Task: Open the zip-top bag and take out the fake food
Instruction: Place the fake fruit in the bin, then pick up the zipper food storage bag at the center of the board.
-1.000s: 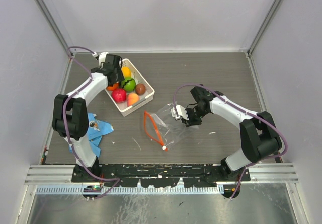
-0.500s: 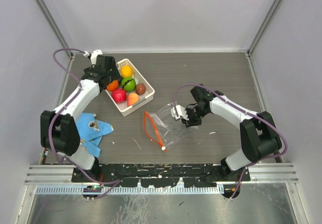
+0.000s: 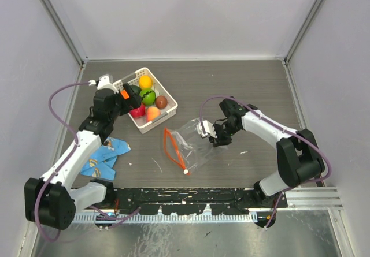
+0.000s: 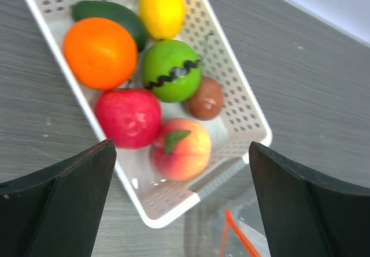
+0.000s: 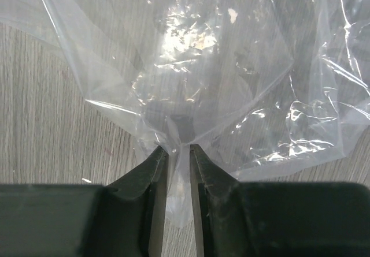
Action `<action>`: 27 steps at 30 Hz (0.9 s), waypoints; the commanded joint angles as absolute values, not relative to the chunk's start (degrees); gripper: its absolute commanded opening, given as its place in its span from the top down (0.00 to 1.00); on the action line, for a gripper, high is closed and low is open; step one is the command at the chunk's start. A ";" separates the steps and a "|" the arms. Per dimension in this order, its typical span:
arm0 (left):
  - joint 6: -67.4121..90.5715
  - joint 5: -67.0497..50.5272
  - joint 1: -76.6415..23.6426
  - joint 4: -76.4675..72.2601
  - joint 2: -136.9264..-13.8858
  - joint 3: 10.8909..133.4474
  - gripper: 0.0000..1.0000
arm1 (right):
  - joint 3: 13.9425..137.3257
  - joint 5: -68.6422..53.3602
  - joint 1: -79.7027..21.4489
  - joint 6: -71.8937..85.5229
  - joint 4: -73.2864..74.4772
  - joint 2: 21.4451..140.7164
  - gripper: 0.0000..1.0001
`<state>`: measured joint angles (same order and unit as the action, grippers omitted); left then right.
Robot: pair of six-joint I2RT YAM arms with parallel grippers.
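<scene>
The zip-top bag (image 3: 191,147) lies flat on the table, clear and crinkly, with nothing showing inside. Its red-orange zip strip (image 3: 171,144) points toward the near edge. My right gripper (image 5: 178,150) sits at the bag's right corner, jaws parted a little, with a loose fold of the bag (image 5: 231,55) between its fingertips. The fake food, several toy fruits, lies in a white basket (image 3: 167,114): orange (image 4: 100,52), lemon (image 4: 162,8), green apple (image 4: 170,69), red apple (image 4: 128,117), peach (image 4: 191,153). My left gripper (image 3: 132,99) hovers wide open above the basket's near-left side, holding nothing.
A blue printed cloth (image 3: 104,159) lies by the left arm's base. The basket's perforated rim (image 4: 254,124) stands just left of the bag's zip end (image 4: 237,237). Grey walls close in the table on three sides.
My left arm has risen over the basket, still open. The right jaws have parted slightly on the bag fold, and the zip end has sagged a little.
</scene>
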<state>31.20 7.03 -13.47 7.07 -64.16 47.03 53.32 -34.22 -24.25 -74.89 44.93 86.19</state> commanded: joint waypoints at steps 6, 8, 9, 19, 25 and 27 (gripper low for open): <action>35.91 -13.83 -13.12 -6.86 -56.44 39.33 0.02 | 53.69 -39.26 -23.96 -75.31 45.92 81.35 0.54; 36.72 -18.25 -13.10 -10.26 -55.23 36.83 0.02 | 53.74 -40.27 -23.76 -75.40 46.12 80.37 0.51; 37.01 -20.41 -13.14 -12.61 -54.64 35.35 0.02 | 53.81 -40.90 -23.48 -75.53 46.45 80.03 0.50; 43.44 -28.72 -13.59 -16.93 -52.53 28.28 0.02 | 57.10 -50.87 -22.15 -85.74 57.83 78.91 0.47; 44.62 -28.40 -16.40 -17.14 -52.33 24.96 0.02 | 57.97 -52.84 -22.16 -86.84 59.60 78.25 0.47; 44.67 -27.57 -17.66 -17.23 -52.04 23.97 0.03 | 58.28 -53.03 -22.09 -86.83 59.90 78.31 0.47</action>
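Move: The emptied bag's middle lies about 20 cm to the right of the open left hand and 14 cm back, roughly 16 below; the near peach in the bin is about 4 cm right, 2 cm back and 12 cm below that hand. The bag's orange strip lies some 13 cm right of the left hand and 17 cm back. From the right hand, whose barely parted fingertips still have film between them, the bag's middle is about 9 cm left, level with it, and 3 cm below. The right fingers let go of the bag film, opening to about half, while the hand lifts some 5 cm and draws back about 4 cm, rolling slightly. The left hand, wide open and empty, swings away from above the bin towards the bag, about 10 cm right and 9 cm back, turning some 30 degrees clockwise and rolling its right side up. ##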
